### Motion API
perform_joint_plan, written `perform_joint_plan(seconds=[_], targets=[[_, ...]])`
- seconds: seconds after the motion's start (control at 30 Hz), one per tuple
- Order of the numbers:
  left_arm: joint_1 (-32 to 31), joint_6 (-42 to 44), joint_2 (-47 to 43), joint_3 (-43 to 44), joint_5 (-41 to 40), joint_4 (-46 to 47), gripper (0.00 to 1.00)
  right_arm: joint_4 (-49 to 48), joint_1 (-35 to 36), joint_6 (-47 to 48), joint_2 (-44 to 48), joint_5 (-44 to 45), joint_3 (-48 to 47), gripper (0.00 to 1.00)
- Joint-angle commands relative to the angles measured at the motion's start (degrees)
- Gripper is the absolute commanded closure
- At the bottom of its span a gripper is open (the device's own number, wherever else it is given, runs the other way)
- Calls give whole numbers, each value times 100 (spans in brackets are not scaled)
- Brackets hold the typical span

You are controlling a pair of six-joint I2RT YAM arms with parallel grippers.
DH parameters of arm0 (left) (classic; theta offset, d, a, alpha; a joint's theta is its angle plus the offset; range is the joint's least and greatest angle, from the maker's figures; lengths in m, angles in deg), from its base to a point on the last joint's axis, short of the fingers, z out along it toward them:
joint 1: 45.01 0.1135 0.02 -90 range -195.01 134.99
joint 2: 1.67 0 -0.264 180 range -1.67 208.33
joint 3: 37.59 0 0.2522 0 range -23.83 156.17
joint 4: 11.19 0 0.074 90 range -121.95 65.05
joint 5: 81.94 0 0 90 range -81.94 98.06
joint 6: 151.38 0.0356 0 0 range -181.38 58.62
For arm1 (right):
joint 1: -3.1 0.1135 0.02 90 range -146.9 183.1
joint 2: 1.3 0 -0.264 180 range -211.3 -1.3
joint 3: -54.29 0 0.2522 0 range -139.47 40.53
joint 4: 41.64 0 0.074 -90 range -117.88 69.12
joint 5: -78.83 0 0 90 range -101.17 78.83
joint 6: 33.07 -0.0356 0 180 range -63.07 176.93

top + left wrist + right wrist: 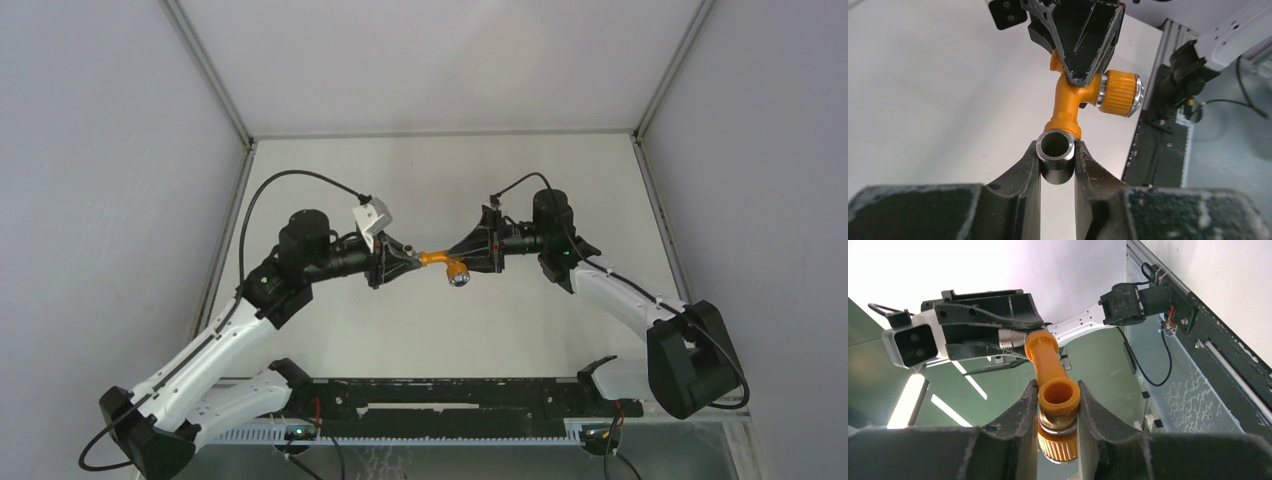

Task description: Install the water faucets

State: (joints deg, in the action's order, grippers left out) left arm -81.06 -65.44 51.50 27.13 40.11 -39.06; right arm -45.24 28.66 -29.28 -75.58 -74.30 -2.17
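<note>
The two arms meet in mid-air above the table. The orange T-shaped tap body (436, 259) hangs between them, its silvery round end (458, 280) pointing toward the near edge. My right gripper (1058, 402) is shut on the orange tap body (1047, 356), its fingers pressing both sides just above the ribbed orange collar (1058, 446). My left gripper (1057, 159) is shut on the grey threaded metal fitting (1055, 156), which sits end to end against the tap's lower orange socket (1064, 122). In the right wrist view the fitting's threads (1010, 338) meet the tap's far end.
A black rail (450, 400) runs along the near edge between the arm bases. Grey enclosure walls stand left, right and behind the white table (440, 170). The left arm's white camera housing (373, 218) sits just above its gripper.
</note>
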Motion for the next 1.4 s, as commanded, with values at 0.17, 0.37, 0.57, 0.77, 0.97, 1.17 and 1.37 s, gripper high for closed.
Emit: perform_joint_plan(seconds=[0.17, 0.37, 0.57, 0.77, 0.97, 1.17, 1.37], targets=[[-617, 2299, -266, -623, -1975, -323, 100, 16, 29, -577, 142, -299, -397, 100], [-1024, 2985, -476, -753, -2467, -437, 100, -51, -5, -569, 135, -314, -397, 100], [-1537, 3678, -492, -656, -3144, -785, 100, 13, -3, -449, 94, -385, -397, 100], [-1652, 3439, -400, -514, -3003, -1004, 100, 35, -38, -328, 41, -469, -397, 90], [-1436, 2364, -313, -482, -2633, -780, 100, -199, 20, -382, 94, -489, -397, 44], [-1061, 1201, -435, -541, -2220, -238, 100, -154, 196, -180, 107, -567, -397, 33], [-248, 65, -420, -419, -1079, -145, 100, 511, 208, 441, 209, -566, -396, 26]])
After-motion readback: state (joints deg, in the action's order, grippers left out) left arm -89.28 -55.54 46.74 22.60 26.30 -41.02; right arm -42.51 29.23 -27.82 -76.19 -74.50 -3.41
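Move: The left fingers already hold the metal elbow, practically at the hand point. The orange faucet starts just beyond the fingertips, its middle about 5 cm to the right, 1 cm back and 1 cm lower; its knob is some 8 cm right, 3 cm back and 2 cm lower. From the right hand, already pinching it, the faucet's middle is about 2 cm to the left and 1 cm back, at the same height, with the elbow roughly 7 cm left, level fore and aft and in height. Keeping its pinch on the elbow against the faucet that the right fingers hold almost still, the left hand rolls some 35 degrees clockwise, looking along its fingers, to screw the two together. The right fingers then open wide and let go of the faucet, while the left hand sinks to about 2.5 cm below where it began, drawn slightly back, and rolls back around 20 degrees. ##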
